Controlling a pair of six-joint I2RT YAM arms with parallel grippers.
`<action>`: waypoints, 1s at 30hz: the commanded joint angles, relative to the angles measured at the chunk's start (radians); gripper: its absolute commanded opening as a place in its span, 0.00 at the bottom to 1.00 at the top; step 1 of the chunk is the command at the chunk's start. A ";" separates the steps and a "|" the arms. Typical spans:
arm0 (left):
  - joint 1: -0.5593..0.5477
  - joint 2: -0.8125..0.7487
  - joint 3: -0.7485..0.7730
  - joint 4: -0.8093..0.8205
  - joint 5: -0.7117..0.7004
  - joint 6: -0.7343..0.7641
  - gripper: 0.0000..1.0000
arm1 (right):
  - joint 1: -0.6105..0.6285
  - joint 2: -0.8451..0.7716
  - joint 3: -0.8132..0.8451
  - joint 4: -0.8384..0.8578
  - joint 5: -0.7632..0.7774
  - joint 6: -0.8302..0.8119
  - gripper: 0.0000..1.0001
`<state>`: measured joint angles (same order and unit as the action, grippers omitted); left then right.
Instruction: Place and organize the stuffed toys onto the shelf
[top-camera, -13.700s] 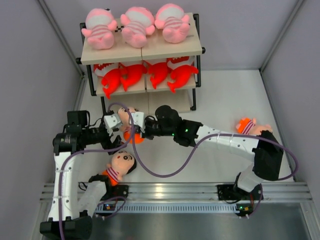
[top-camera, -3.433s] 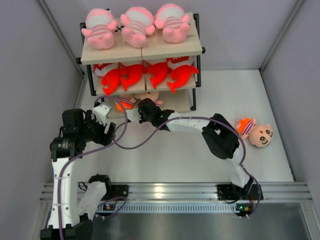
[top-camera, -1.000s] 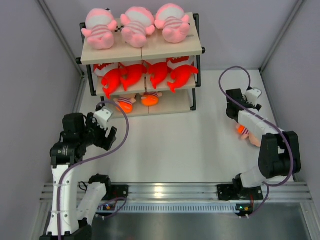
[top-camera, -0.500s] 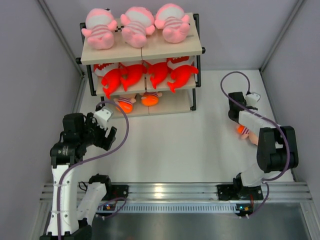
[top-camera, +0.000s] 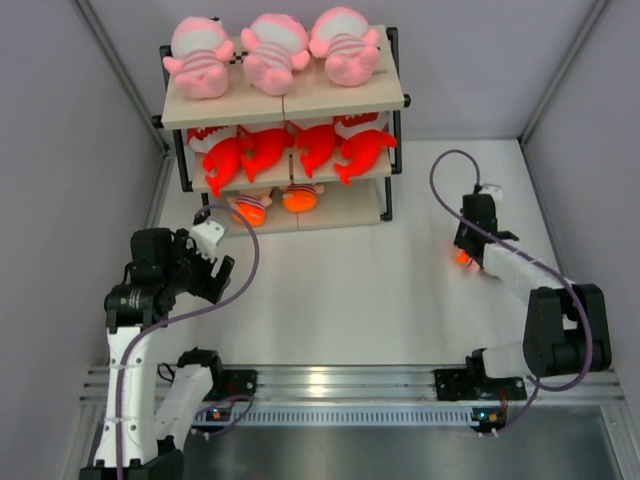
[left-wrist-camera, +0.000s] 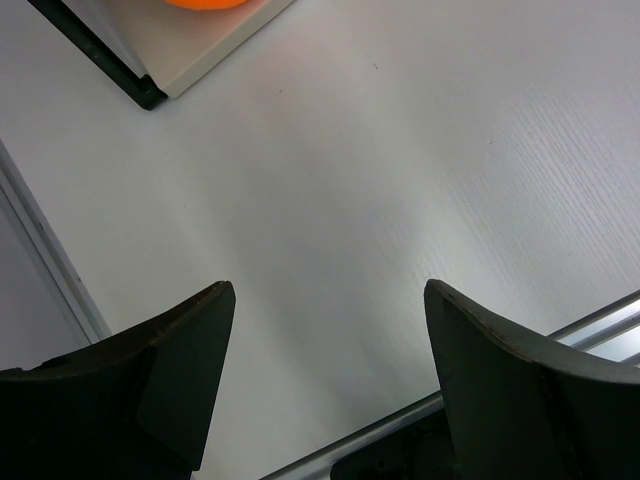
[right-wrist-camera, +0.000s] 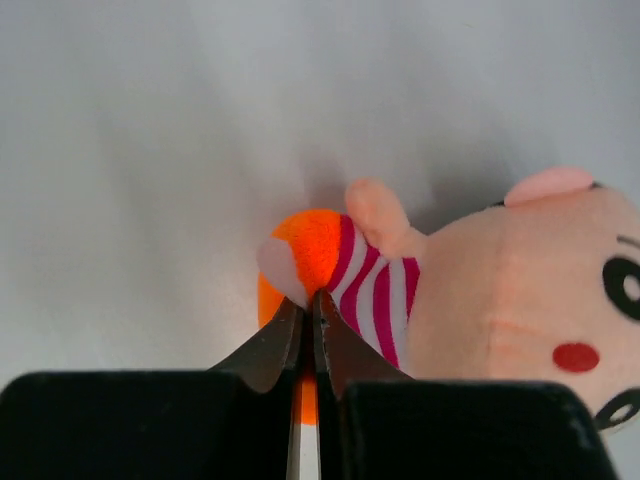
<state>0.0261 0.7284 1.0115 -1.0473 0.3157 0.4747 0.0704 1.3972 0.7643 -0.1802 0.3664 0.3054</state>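
Note:
The shelf (top-camera: 290, 100) stands at the back with three pink striped babies (top-camera: 272, 52) on its top board, red-orange sharks (top-camera: 300, 148) on the middle board and two boys (top-camera: 275, 203) on the bottom board. One more boy (right-wrist-camera: 480, 290) lies on the table at the right; in the top view only his orange shorts (top-camera: 462, 258) show under the arm. My right gripper (right-wrist-camera: 310, 300) (top-camera: 466, 250) is shut on those orange shorts. My left gripper (left-wrist-camera: 328, 290) (top-camera: 215, 265) is open and empty over bare table, in front of the shelf's left corner (left-wrist-camera: 200, 60).
Grey walls close in the table on the left, back and right. An aluminium rail (top-camera: 340, 380) runs along the near edge by the arm bases. The right arm's purple cable (top-camera: 440, 170) loops beside the shelf's right post.
My right gripper has swung right over the boy on the table and closed on his orange shorts. My left arm has barely moved.

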 joint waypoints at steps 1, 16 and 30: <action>-0.003 -0.006 0.001 0.030 -0.009 0.012 0.83 | 0.184 -0.093 0.012 0.044 -0.202 -0.234 0.00; -0.003 -0.006 0.004 0.029 -0.018 0.013 0.83 | 0.698 -0.116 0.065 -0.059 -0.868 -1.135 0.00; -0.003 -0.006 0.007 0.029 -0.033 0.013 0.83 | 0.700 0.143 0.392 -0.320 -0.732 -1.695 0.00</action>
<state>0.0254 0.7288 1.0115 -1.0470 0.2947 0.4812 0.7795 1.4883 1.1034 -0.4366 -0.4122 -1.2449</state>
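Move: The right hand already pinches the last boy doll by its orange-and-striped body, low over the table. The free place at the right of the bottom shelf lies about 35 cm to its left and 8 cm ahead, roughly level in height. Of the two boy dolls already shelved there, the nearer lies some 46 cm left and 9 cm ahead, the farther about 59 cm left and 8 cm ahead. From the left hand, that free place is around 33 cm right, 24 cm ahead and 14 cm lower. Keeping the doll pinched by the body, the right hand sweeps it fast to the left, about 34 cm, towards the free end of the bottom shelf. The path bows back some 13 cm, then comes forward about 5 cm, rising roughly 7 cm overall, mostly late. Meanwhile the wrist swings counter-clockwise by some 130 degrees and tilts, the fingers staying shut. ##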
